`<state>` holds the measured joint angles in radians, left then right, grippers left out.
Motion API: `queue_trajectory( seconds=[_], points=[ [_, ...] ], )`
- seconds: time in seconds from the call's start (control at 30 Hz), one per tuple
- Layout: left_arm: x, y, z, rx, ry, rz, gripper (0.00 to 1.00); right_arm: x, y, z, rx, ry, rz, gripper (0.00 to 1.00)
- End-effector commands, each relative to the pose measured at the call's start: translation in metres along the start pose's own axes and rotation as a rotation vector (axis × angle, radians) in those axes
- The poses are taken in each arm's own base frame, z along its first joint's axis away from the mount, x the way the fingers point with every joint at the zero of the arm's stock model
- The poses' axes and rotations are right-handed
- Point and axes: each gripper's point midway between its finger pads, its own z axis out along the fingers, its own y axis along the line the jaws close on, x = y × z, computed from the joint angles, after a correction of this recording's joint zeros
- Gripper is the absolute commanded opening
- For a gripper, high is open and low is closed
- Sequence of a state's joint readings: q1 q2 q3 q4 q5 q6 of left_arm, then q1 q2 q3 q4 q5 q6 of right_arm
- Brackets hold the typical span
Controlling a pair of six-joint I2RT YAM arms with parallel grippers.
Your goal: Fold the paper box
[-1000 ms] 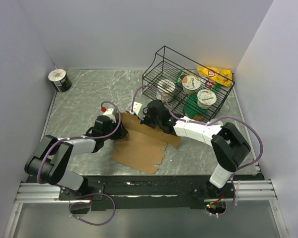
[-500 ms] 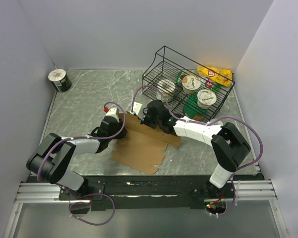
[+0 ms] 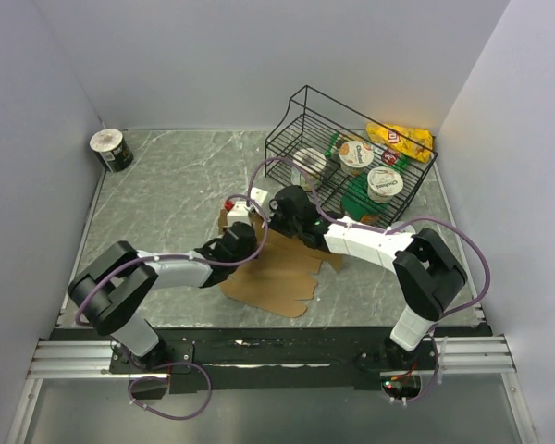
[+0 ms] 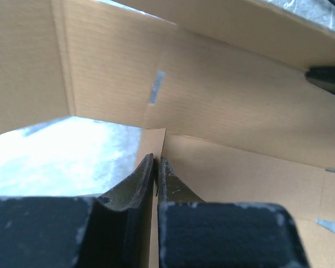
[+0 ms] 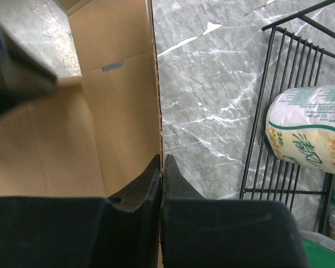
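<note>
The paper box is a plain brown cardboard sheet lying partly folded in the middle of the table, with its far-left panels raised. My left gripper reaches in from the left. In the left wrist view it is shut on the thin edge of a cardboard flap. My right gripper comes from the right at the sheet's far side. The right wrist view shows it shut on the upright edge of a cardboard wall.
A black wire basket stands at the back right, holding cups and packets, close to the right arm; its wires and a cup show in the right wrist view. A yellow snack bag lies behind it. A small can sits far left.
My left gripper has moved right onto the sheet and shut on a flap. The cardboard has shifted slightly right and its left panels stand higher. The right gripper has kept its hold.
</note>
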<state>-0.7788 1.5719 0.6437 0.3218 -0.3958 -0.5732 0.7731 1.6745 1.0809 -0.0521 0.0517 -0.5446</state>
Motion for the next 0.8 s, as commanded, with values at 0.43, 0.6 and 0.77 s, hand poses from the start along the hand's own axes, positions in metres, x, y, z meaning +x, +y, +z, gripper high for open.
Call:
queue_trajectory(
  seconds=[0.43, 0.6, 0.77],
  points=[
    [0.004, -0.026, -0.02, 0.033, 0.019, -0.067, 0.49, -0.036, 0.0, -0.01, 0.019, -0.138, 0.041, 0.0],
    [-0.008, -0.019, -0.049, 0.084, 0.003, -0.076, 0.73, -0.036, -0.003, -0.013, 0.054, -0.143, 0.023, 0.0],
    [0.004, -0.001, -0.071, 0.108, 0.05, -0.124, 0.79, -0.04, -0.007, -0.018, 0.103, -0.147, 0.007, 0.0]
  ],
)
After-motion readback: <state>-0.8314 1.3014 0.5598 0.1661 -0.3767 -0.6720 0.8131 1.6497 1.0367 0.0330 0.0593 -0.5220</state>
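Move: The left fingers already pinch the box's small end flap, at their tips. The slot in the standing panel is about 5 cm ahead, 1 cm left and 3 cm above; the panel edge the right hand holds is some 4 cm ahead, 6 cm right, 6 cm higher. The wide near panel's middle lies about 7 cm back, 4 cm right, 4 cm below. From the right hand, the end flap is about 4 cm back, 6 cm left, 6 cm down. Still gripping the small end flap, the left fingers bend it inward, going about 1.5 cm right and slightly down, then open wide to let go and draw back and up, some 4 cm each way, away from the standing panel. The right hand keeps its pinch on the panel's edge and eases some 1.5 cm left, then slightly back and up. ##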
